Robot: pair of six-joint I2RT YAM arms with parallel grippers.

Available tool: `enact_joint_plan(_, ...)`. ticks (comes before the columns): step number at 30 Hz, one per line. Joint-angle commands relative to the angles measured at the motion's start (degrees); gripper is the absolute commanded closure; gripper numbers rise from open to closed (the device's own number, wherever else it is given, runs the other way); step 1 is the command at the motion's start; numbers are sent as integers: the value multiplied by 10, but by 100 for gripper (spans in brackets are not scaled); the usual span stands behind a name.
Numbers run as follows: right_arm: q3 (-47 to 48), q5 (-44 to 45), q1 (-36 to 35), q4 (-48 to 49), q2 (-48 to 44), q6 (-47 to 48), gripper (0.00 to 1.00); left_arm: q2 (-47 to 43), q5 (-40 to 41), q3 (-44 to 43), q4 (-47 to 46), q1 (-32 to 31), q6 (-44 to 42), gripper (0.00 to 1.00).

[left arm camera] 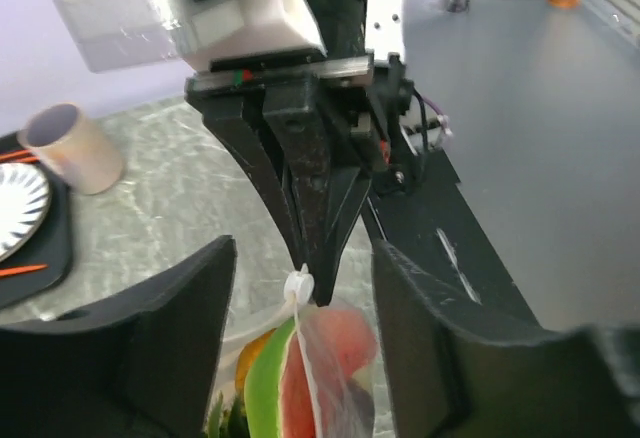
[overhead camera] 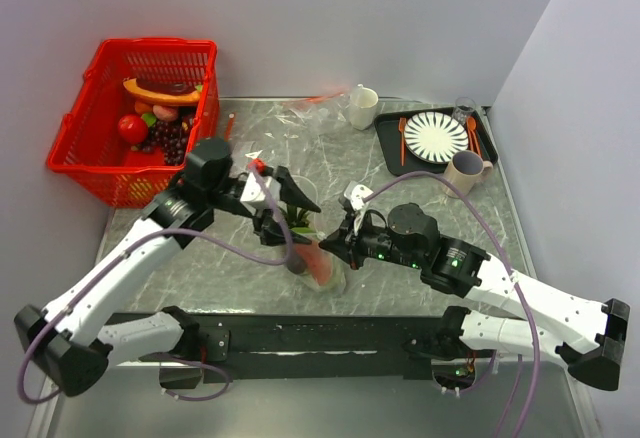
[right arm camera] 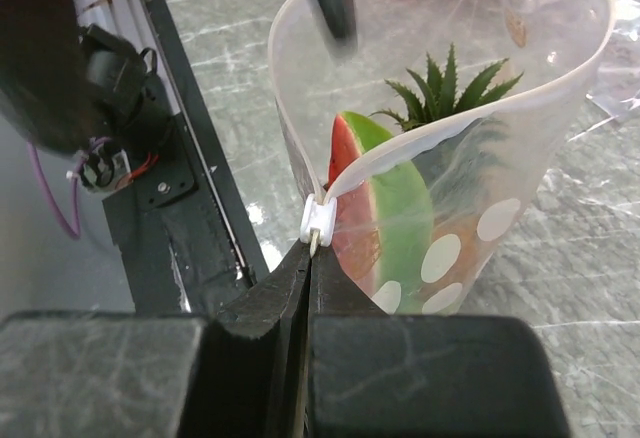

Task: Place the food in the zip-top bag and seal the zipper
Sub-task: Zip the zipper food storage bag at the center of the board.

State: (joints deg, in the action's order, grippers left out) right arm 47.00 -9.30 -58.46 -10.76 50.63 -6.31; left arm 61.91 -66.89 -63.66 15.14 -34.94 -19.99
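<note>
The zip-top bag (right arm camera: 520,198) stands upright at mid-table, clear with white dots, its mouth gaping. Inside it is the food: a red slice with a green rind (right arm camera: 395,208) and a dark-green spiky tuft (right arm camera: 445,88). The zipper (right arm camera: 470,118) runs round the mouth to a white slider (right arm camera: 316,222) at the near end. My right gripper (right arm camera: 310,250) is shut on the bag's edge just below that slider. My left gripper (left arm camera: 303,268) hangs over the same end (overhead camera: 295,208), its fingers (left arm camera: 180,338) apart above the slider (left arm camera: 298,286), touching nothing.
A red basket (overhead camera: 110,88) with more toy food sits at the back left. A black tray (overhead camera: 390,148) with a striped plate, a white cup (overhead camera: 362,108) and a beige mug (overhead camera: 463,170) stand at the back right. Another clear bag (overhead camera: 310,108) lies behind.
</note>
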Motion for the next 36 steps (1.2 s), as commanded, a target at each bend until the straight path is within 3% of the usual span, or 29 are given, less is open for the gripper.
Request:
enact_joint_plan(1,45,-21,4,15,-7,15,100,43,-23,-45,92,-16,-101,43)
enact_joint_plan(3,46,-21,4,12,-11,16,100,49,-4,-43,82,-17,-88,52)
enact_joint_plan(6,44,-7,4,8,-16,16,100,54,-3,-37,75,-19,-95,55)
enact_joint_plan(16,49,-2,4,3,-4,15,100,52,28,-16,59,-28,-86,55)
enact_joint_plan(28,52,11,4,2,-4,7,100,76,58,-23,107,-46,-109,59)
enact_joint_plan(30,53,11,4,0,-4,6,100,81,61,-28,121,-48,-116,64)
enact_joint_plan(33,52,12,4,3,-5,4,100,91,67,-42,147,-50,-131,84)
enact_joint_plan(34,51,13,4,2,-5,3,100,94,69,-47,155,-50,-140,99)
enact_joint_plan(36,51,17,4,2,-6,3,100,100,74,-59,169,-50,-144,99)
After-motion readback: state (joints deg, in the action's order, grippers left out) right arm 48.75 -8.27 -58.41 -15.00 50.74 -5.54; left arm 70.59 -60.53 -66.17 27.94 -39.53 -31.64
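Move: The zipper slider sits about 6 cm below my left hand, some 3 cm to its right and roughly 1 cm ahead. My right hand already pinches the bag's corner there, with the slider about 1 cm left and 1 cm ahead of it. From my left hand, the watermelon slice is about 14 cm down and 1 cm ahead, and the pineapple leaves are about 5 cm ahead, 4 cm left and 11 cm down. I lower my left hand about 6 cm onto the slider, easing some 2 cm to the right and tipping the fingertips about 10 degrees down. They half close early in the descent, then shut from either side and pinch the slider, right at my right fingertips. My right hand stays almost still and keeps its pinch on the bag's corner. ##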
